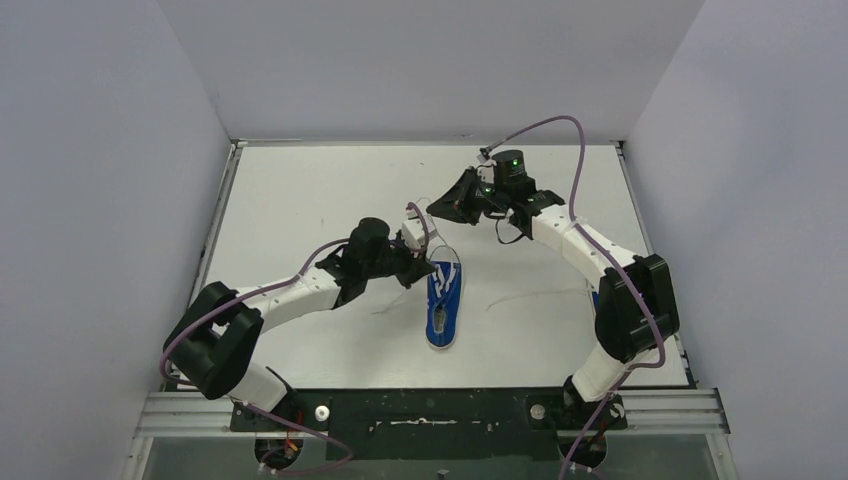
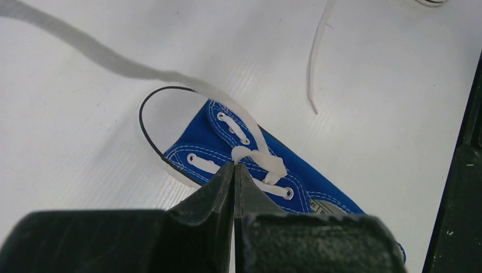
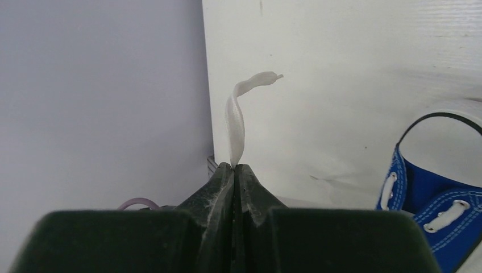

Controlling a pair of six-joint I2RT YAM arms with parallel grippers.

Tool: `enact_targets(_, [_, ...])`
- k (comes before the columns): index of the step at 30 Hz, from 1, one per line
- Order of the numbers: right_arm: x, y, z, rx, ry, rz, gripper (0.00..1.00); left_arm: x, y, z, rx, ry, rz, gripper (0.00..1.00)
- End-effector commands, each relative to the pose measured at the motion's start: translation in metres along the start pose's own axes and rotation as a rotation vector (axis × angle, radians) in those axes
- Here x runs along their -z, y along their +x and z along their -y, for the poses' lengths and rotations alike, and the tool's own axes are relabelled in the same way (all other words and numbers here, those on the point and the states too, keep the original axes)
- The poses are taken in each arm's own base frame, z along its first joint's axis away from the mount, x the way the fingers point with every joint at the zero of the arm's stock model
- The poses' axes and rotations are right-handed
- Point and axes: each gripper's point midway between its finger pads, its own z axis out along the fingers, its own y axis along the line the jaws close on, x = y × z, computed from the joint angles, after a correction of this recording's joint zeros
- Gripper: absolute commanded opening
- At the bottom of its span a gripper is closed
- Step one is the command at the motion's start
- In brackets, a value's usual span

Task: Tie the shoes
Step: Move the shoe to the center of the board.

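Note:
One of the blue shoes (image 1: 444,305) lies on the white table, toe away from me, white laces partly threaded. My left gripper (image 1: 428,264) is over its laces. In the left wrist view the left gripper (image 2: 235,165) is shut on the white lace crossing (image 2: 258,159) over the shoe's tongue (image 2: 250,153). My right gripper (image 1: 434,211) hovers just beyond the shoe. The right gripper (image 3: 234,166) is shut on a lace end (image 3: 235,116) that curls upward from its tips, with the shoe (image 3: 423,199) low to the right. Another lace end (image 2: 314,62) lies loose on the table.
A loose lace strand (image 1: 530,297) trails right of the shoe. A sliver of blue (image 1: 596,297) shows behind the right arm's elbow. Grey walls (image 1: 110,180) enclose the table on three sides. Purple cables (image 1: 560,125) loop above the right wrist.

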Motion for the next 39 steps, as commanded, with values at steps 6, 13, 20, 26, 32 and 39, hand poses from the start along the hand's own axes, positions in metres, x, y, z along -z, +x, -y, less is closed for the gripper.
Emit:
enact_targets(6, [0.005, -0.013, -0.051, -0.040, -0.167, 0.066, 0.00, -0.007, -0.051, 0.003, 0.039, 0.005, 0.177, 0.00])
enact_targets(13, [0.019, -0.014, -0.060, -0.036, -0.185, 0.095, 0.00, -0.010, -0.042, -0.002, 0.072, -0.011, 0.169, 0.00])
enact_targets(20, [0.047, -0.013, -0.049, -0.021, -0.115, 0.140, 0.00, -0.002, -0.034, -0.002, 0.091, -0.019, 0.171, 0.00])
enact_targets(26, [0.051, -0.003, -0.053, -0.028, -0.131, 0.131, 0.00, -0.007, -0.034, 0.002, 0.117, 0.024, 0.176, 0.00])
enact_targets(32, [0.047, -0.003, -0.050, -0.036, -0.128, 0.126, 0.00, -0.011, -0.041, 0.007, 0.134, 0.063, 0.203, 0.00])
enact_targets(39, [0.047, -0.003, -0.052, -0.034, -0.131, 0.131, 0.00, -0.014, -0.041, 0.011, 0.143, 0.094, 0.198, 0.00])
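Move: The middle of the centre shoe, whose laces both hands already hold, lies about 5 cm back, 3 cm right and 8 cm below the left hand. From the right hand it is about 13 cm back, 3 cm right and 18 cm down. The shoe's toe cap is some 7 cm ahead and 3 cm right of the left hand. The other shoe's loose lace end lies about 6 cm back and 12 cm right of it, on the board. The lace in the right fingers is drawn up above the centre shoe: the right hand first eases about 2 cm to its left, rising, then reverses, going some 3 cm right, 3 cm back and higher, ending about 5 cm up. The left hand keeps its pinch on a lace just over the lacing, drifting some 1.5 cm right and rolling about 10 degrees. Both grippers stay shut. ##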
